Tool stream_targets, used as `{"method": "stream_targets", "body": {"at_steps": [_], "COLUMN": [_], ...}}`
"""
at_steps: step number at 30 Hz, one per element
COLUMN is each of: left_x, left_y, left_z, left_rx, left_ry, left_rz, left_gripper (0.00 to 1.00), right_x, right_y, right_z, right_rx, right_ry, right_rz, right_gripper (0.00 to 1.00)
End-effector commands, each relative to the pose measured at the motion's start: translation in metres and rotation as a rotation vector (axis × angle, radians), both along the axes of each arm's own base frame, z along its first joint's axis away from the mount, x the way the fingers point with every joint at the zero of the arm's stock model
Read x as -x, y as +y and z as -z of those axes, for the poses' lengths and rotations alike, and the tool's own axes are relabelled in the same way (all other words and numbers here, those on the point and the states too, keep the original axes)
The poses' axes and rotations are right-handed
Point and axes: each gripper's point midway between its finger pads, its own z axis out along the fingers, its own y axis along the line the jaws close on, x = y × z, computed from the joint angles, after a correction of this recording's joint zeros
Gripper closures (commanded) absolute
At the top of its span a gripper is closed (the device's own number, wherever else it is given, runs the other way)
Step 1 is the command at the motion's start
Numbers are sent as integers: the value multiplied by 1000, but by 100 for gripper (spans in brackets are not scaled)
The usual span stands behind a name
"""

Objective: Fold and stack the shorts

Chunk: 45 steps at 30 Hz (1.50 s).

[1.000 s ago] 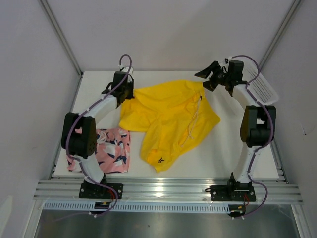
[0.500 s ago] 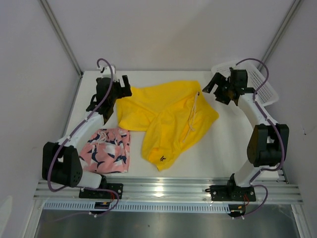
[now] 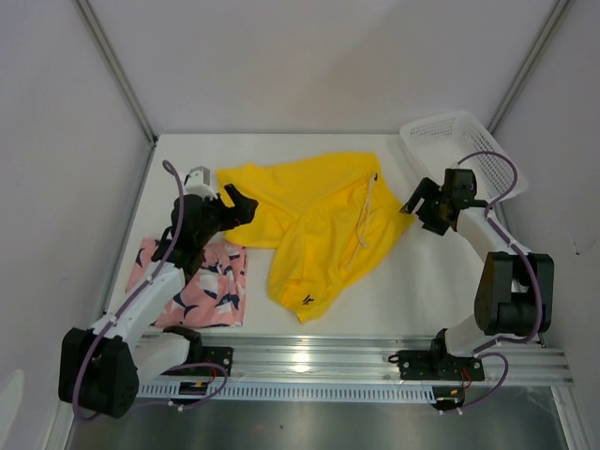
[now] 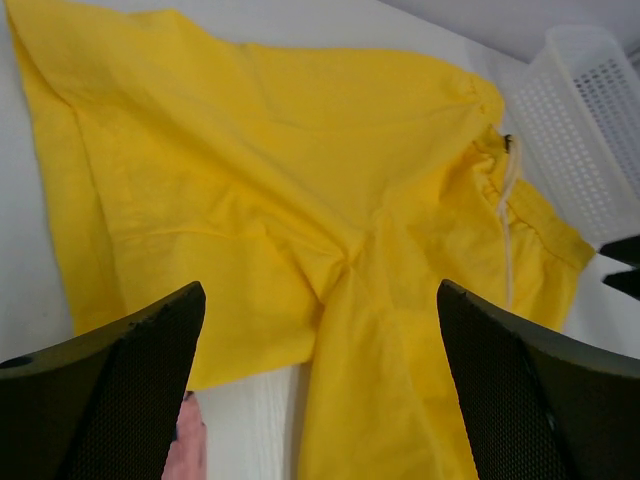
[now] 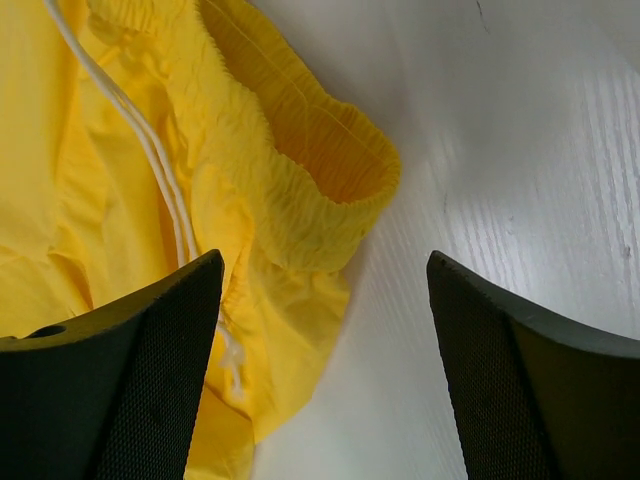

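Observation:
The yellow shorts (image 3: 319, 225) lie loosely spread on the middle of the table, waistband and white drawstring (image 3: 368, 211) to the right, a small dark logo on the near leg. My left gripper (image 3: 239, 204) hovers open over their left edge, and the left wrist view shows yellow fabric (image 4: 330, 180) between its wide jaws (image 4: 320, 300). At the shorts' right side my right gripper (image 3: 417, 202) is open above the waistband end (image 5: 320, 160), holding nothing (image 5: 325, 262). The pink printed shorts (image 3: 206, 291) lie folded at the front left, partly under my left arm.
A white mesh basket (image 3: 459, 141) stands at the back right corner, also seen in the left wrist view (image 4: 590, 120). Bare white table (image 5: 520, 150) lies right of the yellow shorts. Frame posts and walls close in the back and sides.
My left gripper has opened, let go of the yellow shorts' left corner and drawn back toward the front. The right gripper came down from beside the basket to the waistband end.

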Motion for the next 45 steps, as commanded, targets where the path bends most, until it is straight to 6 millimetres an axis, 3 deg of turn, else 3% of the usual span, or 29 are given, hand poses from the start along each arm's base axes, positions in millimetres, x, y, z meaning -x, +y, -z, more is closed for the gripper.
{"method": "stream_targets", "body": {"at_steps": [1, 4, 10, 11, 12, 14, 17, 20, 23, 26, 30, 32, 33, 36, 37, 38, 39, 40, 43, 44, 45], "left_x": [27, 54, 106, 117, 124, 139, 159, 174, 182, 178, 177, 168, 164, 142, 136, 131, 121, 118, 79, 72, 45], "left_y": [-34, -58, -104, -113, -116, -125, -132, -128, -119, -105, -102, -93, -88, -84, -84, -89, -93, -94, -87, -95, -82], "left_z": [-24, -25, 5, 11, 19, 28, 48, 73, 90, 102, 109, 115, 123, 118, 127, 128, 125, 139, 130, 127, 114], "left_rx": [84, 81, 28, 19, 11, 3, -21, -112, -200, -273, -310, -369, -407, -462, -486, -498, -487, -509, -457, -392, -324], "left_ry": [-59, -53, 63, 84, 112, 142, 205, 288, 337, 356, 361, 374, 389, 352, 367, 366, 359, 401, 379, 381, 353], "left_rz": [115, 184, 365, 408, 426, 475, 542, 582, 588, 530, 529, 468, 442, 358, 348, 363, 364, 376, 318, 364, 307], "left_gripper": [1, 1, 1, 1, 1, 1, 1, 1, 1, 1, 6, 17, 26, 54, 62, 79, 90, 100, 100, 100, 100], "right_x": [-23, -26, -24, -23, -23, -20, -17, -16, -16, -16, -16, -15, -15, -14, -14, -13, -13, -12, -10, -6, -4], "right_y": [2, 10, 29, 32, 34, 41, 42, 43, 43, 43, 42, 43, 43, 42, 42, 38, 36, 33, 18, 14, 13], "right_z": [-11, -5, 7, 10, 11, 15, 17, 16, 14, 13, 13, 12, 11, 11, 9, 10, 6, 8, 0, 4, 4], "right_rx": [31, 24, 35, 39, 42, 48, 59, 58, 57, 56, 48, 41, 39, 36, 36, 39, 34, 32, 6, -2, -10], "right_ry": [-102, -103, -92, -86, -85, -73, -66, -70, -72, -75, -73, -74, -78, -80, -84, -84, -93, -91, -120, -124, -128], "right_rz": [-24, -49, -102, -108, -117, -133, -134, -142, -145, -144, -141, -143, -141, -136, -132, -120, -108, -92, -14, 7, 21], "right_gripper": [17, 17, 22, 28, 46, 63, 83, 92, 93, 98, 99, 99, 99, 99, 100, 100, 100, 100, 100, 100, 100]}}
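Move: For my left hand, the left edge of the yellow shorts' near leg lies about 15 cm back, 8 cm to the right and 15 cm below. The folded pink shorts are some 18 cm to the left of that edge and 4 cm nearer me. My right hand has the waistband corner about 4 cm to its left, 1 cm ahead and 2 cm below; the drawstring is roughly 15 cm left, level ahead, and the white basket 22 cm ahead, 11 cm right. I swing my open left hand back some 18 cm and to the right, then down to the near leg, turning clockwise and tipping the fingers down about 30 degrees; I pinch the leg's left edge and start forward with it. Meanwhile my right hand eases left, closes on the waistband corner, holds, then drifts slightly right with it. ##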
